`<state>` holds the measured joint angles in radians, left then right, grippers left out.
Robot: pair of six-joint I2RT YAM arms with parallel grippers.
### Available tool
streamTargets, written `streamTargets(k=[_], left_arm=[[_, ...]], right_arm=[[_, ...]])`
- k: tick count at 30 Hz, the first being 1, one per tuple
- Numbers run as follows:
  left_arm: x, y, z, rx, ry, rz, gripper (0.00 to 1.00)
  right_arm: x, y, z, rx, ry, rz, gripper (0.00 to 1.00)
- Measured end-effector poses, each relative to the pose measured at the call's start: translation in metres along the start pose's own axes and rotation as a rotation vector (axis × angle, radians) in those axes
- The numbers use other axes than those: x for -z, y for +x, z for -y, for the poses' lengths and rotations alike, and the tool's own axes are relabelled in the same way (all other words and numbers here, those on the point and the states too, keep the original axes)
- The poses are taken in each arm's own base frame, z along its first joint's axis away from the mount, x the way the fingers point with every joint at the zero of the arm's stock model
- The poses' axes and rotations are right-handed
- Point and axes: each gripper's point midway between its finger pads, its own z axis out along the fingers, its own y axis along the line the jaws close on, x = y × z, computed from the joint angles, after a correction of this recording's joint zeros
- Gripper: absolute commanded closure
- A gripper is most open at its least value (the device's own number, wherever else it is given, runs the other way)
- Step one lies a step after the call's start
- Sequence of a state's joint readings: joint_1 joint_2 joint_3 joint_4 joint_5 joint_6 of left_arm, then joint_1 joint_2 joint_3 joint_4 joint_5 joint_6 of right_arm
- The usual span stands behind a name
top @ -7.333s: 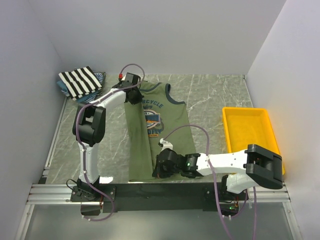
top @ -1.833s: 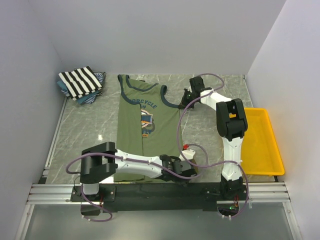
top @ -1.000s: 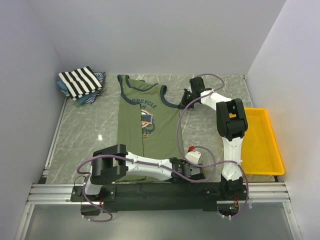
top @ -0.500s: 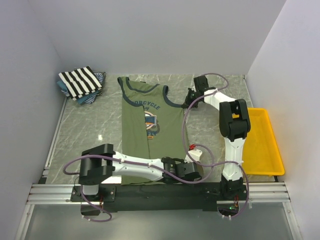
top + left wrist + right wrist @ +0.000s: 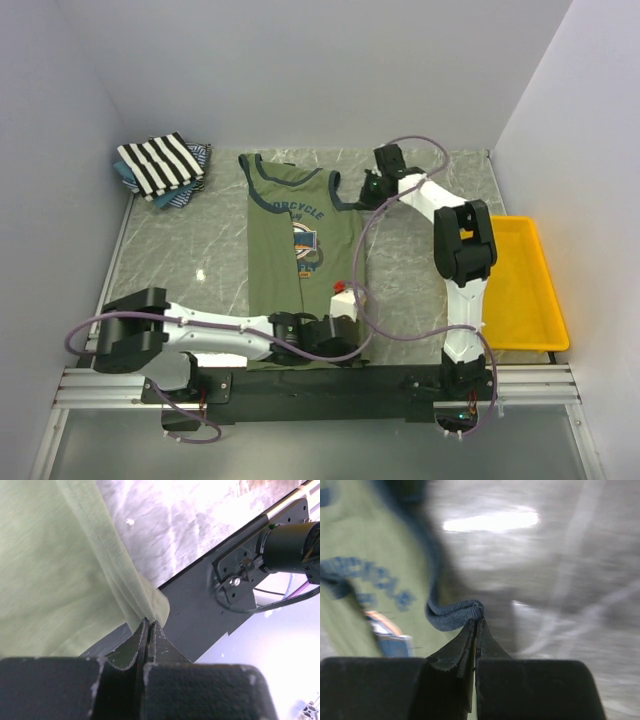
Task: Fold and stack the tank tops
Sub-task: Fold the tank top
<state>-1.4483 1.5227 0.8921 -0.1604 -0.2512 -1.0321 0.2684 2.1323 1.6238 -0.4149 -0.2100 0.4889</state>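
An olive green tank top (image 5: pixel 300 250) with navy trim and a blue-orange chest print lies flat mid-table, its left side folded inward. My left gripper (image 5: pixel 352 338) is shut on its lower right hem corner near the front rail; the left wrist view shows the jaws (image 5: pixel 149 622) pinching the olive hem (image 5: pixel 125 587). My right gripper (image 5: pixel 368 190) is shut on the right armhole's lower end; in the right wrist view the jaws (image 5: pixel 476 621) pinch the navy trim (image 5: pixel 451 618). A folded black-and-white striped tank top (image 5: pixel 158 163) rests on blue patterned ones (image 5: pixel 128 178) at the back left.
A yellow plastic tray (image 5: pixel 520 285) stands at the right edge. The black base rail (image 5: pixel 300 380) runs along the front, just below the hem and showing again as the rail (image 5: pixel 200 610) in the left wrist view. Grey walls enclose the marble table (image 5: pixel 200 250) on three sides.
Both grippers have moved left with the tank top's right edge held. The left arm has swung back toward its base, and the top's right side has shifted left.
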Motion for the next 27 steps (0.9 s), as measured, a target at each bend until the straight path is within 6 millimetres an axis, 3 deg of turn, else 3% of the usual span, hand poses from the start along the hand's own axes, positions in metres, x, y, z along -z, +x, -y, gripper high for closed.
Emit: streamTargets(k=[8,13,16,20,27], left_arm=[[0.025,0.013,-0.032,0.073,0.019,0.011,0.99],[0.036,0.026,-0.057,0.115,0.008,0.004,0.99],[0.040,0.033,-0.065,0.137,0.008,-0.005,0.99],[0.046,0.045,-0.079,0.172,0.009,-0.025,0.99],[0.055,0.054,-0.094,0.228,0.021,-0.030,0.99]], right_arm=[[0.010,-0.003,-0.107,0.141,-0.112,0.062,1.00],[-0.005,0.015,-0.159,0.202,-0.167,0.052,1.00],[-0.022,0.030,-0.166,0.213,-0.160,0.023,1.00],[-0.039,0.047,-0.161,0.204,-0.131,-0.016,1.00],[-0.044,0.051,-0.161,0.179,-0.121,-0.020,1.00]])
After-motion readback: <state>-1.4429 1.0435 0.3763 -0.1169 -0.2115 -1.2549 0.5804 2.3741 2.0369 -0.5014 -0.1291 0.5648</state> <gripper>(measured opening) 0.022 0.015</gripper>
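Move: The left gripper holds the tank top's right hem corner; its place on the centre line, beside the folded left side's inner edge, is about 12 cm left, 2 back and 6 below. That side's outer hem corner lies some 22 cm left and 1 back. The right gripper holds the right underarm corner; its place, the opposite underarm corner, is about 18 cm left, 1 back and 3 below. The chest badge lies 15 left, 9 back; the right shoulder strap 8 left, 7 ahead. Keep both grippers shut on the cloth and carry the tank top's right side leftward onto its centre. Swing the right gripper about 17 cm left in an arc, rising some 6 cm over the chest and sinking most of that again beside the opposite underarm corner, turning slightly counter-clockwise. Bring the left gripper some 11 cm left while lowering it about 4 cm and easing back towards the hem-side table edge. ##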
